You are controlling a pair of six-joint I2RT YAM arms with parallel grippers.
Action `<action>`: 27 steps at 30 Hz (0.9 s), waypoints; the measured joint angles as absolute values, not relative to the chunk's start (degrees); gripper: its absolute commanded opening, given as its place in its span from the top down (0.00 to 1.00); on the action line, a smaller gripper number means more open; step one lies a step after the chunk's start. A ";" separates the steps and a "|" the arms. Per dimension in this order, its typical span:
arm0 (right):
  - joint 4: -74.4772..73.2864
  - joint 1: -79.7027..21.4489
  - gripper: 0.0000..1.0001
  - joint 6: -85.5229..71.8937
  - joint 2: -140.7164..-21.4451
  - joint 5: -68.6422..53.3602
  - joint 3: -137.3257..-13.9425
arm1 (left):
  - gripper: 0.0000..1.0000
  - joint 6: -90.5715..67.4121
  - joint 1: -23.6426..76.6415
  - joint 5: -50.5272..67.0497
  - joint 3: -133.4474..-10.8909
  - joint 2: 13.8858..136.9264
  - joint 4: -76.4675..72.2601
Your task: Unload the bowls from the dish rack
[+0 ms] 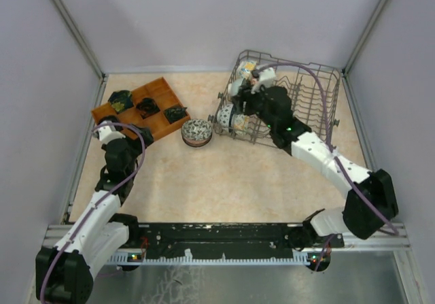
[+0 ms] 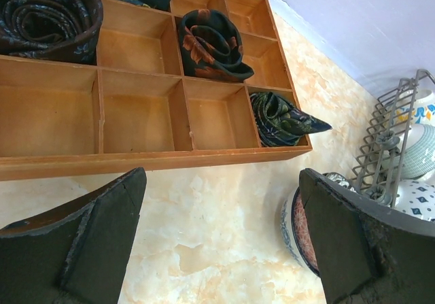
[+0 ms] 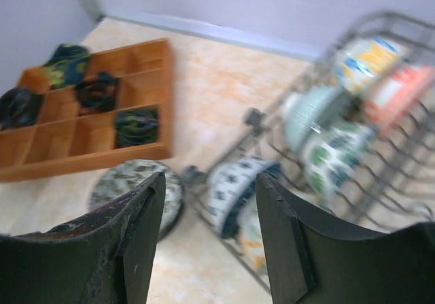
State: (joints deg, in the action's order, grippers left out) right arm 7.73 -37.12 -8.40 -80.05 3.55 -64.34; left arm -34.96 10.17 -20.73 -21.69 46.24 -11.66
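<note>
The grey wire dish rack [image 1: 319, 96] stands at the back right with several patterned bowls on edge at its left end. In the right wrist view these are a blue-white bowl [image 3: 234, 188], a green leaf bowl [image 3: 333, 158] and a pale teal bowl [image 3: 312, 113]. Two stacked bowls sit upright on the table just left of the rack. My right gripper [image 1: 243, 100] hovers over the rack's left end, open [image 3: 211, 229] and holding nothing; that view is blurred. My left gripper [image 2: 221, 236] is open and empty above bare table, with the table bowls [image 2: 302, 226] partly behind its right finger.
A brown wooden compartment tray [image 1: 139, 110] with rolled dark cloths [image 2: 211, 42] lies at the back left, right in front of the left gripper. Walls close in the table on three sides. The right arm's cable arches over the rack [image 2: 391, 147].
</note>
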 measured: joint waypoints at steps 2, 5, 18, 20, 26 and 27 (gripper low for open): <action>9.47 -31.20 0.44 -11.81 -77.21 2.13 -59.27 | 0.01 -35.07 10.17 -20.47 -21.23 46.09 -12.10; 11.00 -25.54 0.44 -16.01 -75.75 -0.23 -53.15 | 0.01 -35.24 10.17 -20.08 -20.58 46.06 -12.69; 19.99 -21.82 0.45 -26.44 -78.89 -10.66 -43.77 | 0.01 -35.86 10.17 -18.98 -20.38 47.22 -14.20; 21.50 -21.82 0.45 -27.27 -80.49 -11.51 -43.70 | 0.01 -35.88 10.17 -18.98 -20.32 47.18 -14.20; 24.36 -21.56 0.45 -28.77 -84.44 -12.97 -43.51 | 0.01 -35.99 10.15 -19.00 -20.29 47.13 -14.17; 24.60 -21.56 0.46 -28.82 -84.75 -13.04 -43.51 | 0.01 -35.99 10.15 -19.00 -20.29 47.13 -14.17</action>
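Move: The orange-flower bowl at the near end of the dish rack is next: from the right hand it lies some 20 cm below, about 3 cm ahead and 2 cm to the right. The blue bowl leans about 5 cm left of it and 1 cm farther out; the green-leaf bowl stands about 8 cm beyond it and 4 cm to its right. The bowl stack sits 15 cm left of the hand and 3 cm back. From the left hand, the orange-flower bowl is about 35 cm right and 9 cm ahead. Down towards the orange-flower bowl comes the right hand, about 13 cm in all, first sweeping quickly some 9 cm right as it drops, then easing back left by 3 cm while sinking the last little way. The wrist rolls its left side up and tips the fingers down, some 25 degrees altogether; the fingers stay half open, and no contact with the rim can be made out. ##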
